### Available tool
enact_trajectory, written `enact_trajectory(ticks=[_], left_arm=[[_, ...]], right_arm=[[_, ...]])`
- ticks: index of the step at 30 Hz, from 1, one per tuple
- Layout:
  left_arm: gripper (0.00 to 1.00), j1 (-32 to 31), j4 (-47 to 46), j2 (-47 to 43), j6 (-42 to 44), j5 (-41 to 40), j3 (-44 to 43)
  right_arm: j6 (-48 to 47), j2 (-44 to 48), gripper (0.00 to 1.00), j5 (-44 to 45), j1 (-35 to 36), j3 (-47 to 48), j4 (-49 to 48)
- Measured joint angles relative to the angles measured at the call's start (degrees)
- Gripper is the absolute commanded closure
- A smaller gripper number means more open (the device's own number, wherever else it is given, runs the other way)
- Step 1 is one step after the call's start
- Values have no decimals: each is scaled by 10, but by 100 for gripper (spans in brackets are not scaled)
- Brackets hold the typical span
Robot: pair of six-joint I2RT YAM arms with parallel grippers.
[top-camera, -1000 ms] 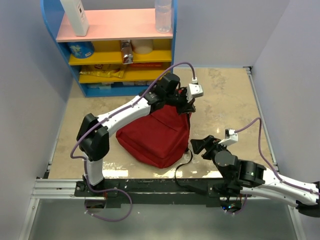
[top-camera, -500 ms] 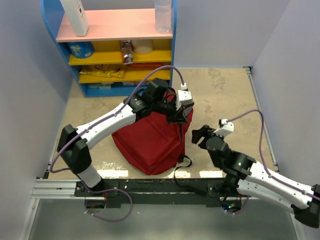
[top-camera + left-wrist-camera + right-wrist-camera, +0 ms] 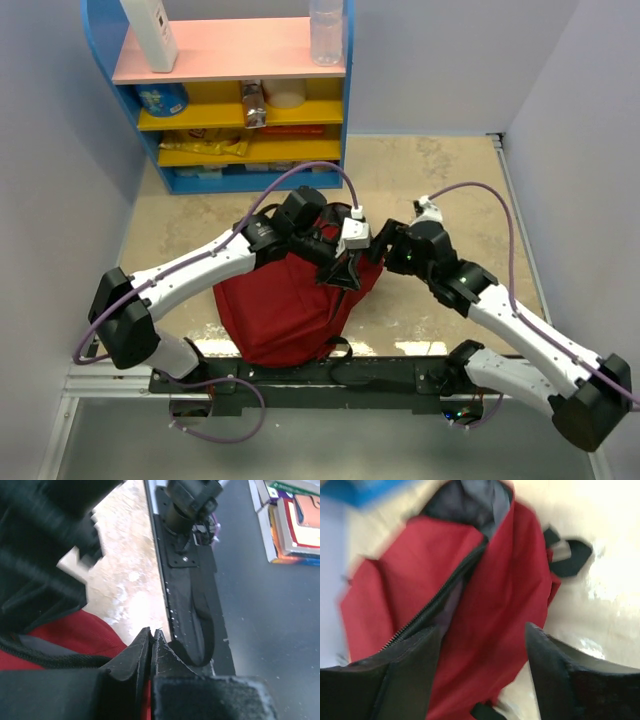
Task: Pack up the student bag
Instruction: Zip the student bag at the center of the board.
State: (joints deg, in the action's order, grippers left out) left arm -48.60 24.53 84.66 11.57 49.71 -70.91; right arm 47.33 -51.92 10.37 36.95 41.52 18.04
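The student bag (image 3: 275, 310), dark red, stands on the table close to the near rail. My left gripper (image 3: 341, 268) sits at its upper right corner, and its jaws (image 3: 151, 631) are pressed together with red fabric (image 3: 75, 630) showing between the fingers. My right gripper (image 3: 380, 248) hovers just right of the left one, jaws apart. In the right wrist view it (image 3: 482, 647) hangs open over the bag (image 3: 495, 605), whose zipper (image 3: 437, 600) gapes and shows grey lining (image 3: 480, 497). Nothing is between the right fingers (image 3: 560, 675).
A blue shelf unit (image 3: 345, 100) with pink and yellow boards stands at the back left, with a clear bottle (image 3: 327, 30) and a white container (image 3: 150, 30) on top. The black mounting rail (image 3: 300, 375) runs along the near edge. Stacked books (image 3: 295, 520) lie beyond the rail.
The left gripper has drawn the bag towards the near left edge. The right arm swung up from the near rail to the bag's top right, beside the left gripper.
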Motion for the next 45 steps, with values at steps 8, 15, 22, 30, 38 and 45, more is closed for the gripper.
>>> enact_trajectory(ticks=[8,15,22,30,38,45], left_arm=[[100,-16,-5,-10,19,2,28],[100,-34,-9,-30,70,-14,74],[100,-36,-13,-32,93,-26,102],[100,-36,-14,-32,96,-32,102],[100,-36,-22,-36,103,-35,103],[100,-36,-33,-47,104,-42,108]], right_arm=[[-30,-54,45,-75,-7,-8,35],[-89,-202,36,-136,-9,78,-6],[-154,-209,35,-112,8,94,0],[-195,-278,48,12,66,123,71],[-195,-280,100,58,66,160,106],[-207,-273,100,71,43,178,124]])
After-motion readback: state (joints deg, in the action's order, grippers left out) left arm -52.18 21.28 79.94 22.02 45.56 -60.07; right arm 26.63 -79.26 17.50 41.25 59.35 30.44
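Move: Just below the right hand is the zip edge on the right side of the student bag's open mouth: about 2 cm ahead, 3 cm left and 7 cm down. The zip pull, in the left fingers, is roughly 10 cm back from the right hand, 6 cm left and 3 cm higher; the mouth's far end is some 11 cm ahead, 8 cm left, 10 cm down. From the left hand, the strap loop is about 10 cm back, 1 cm left and 15 cm below, and that zip edge 12 cm ahead, 6 cm right, 9 cm lower. Working down onto the zip edge, the right hand dips, swings about 5 cm left and a little forward, then sinks to nearly 9 cm below its start while rolling its left side down some 30 degrees; its fingers shut on the edge as it rises slightly, then eases forward and right. The left hand, still shut on the zip pull, sinks about 5 cm and draws back 3 cm towards the strap loop, then nearly holds. ##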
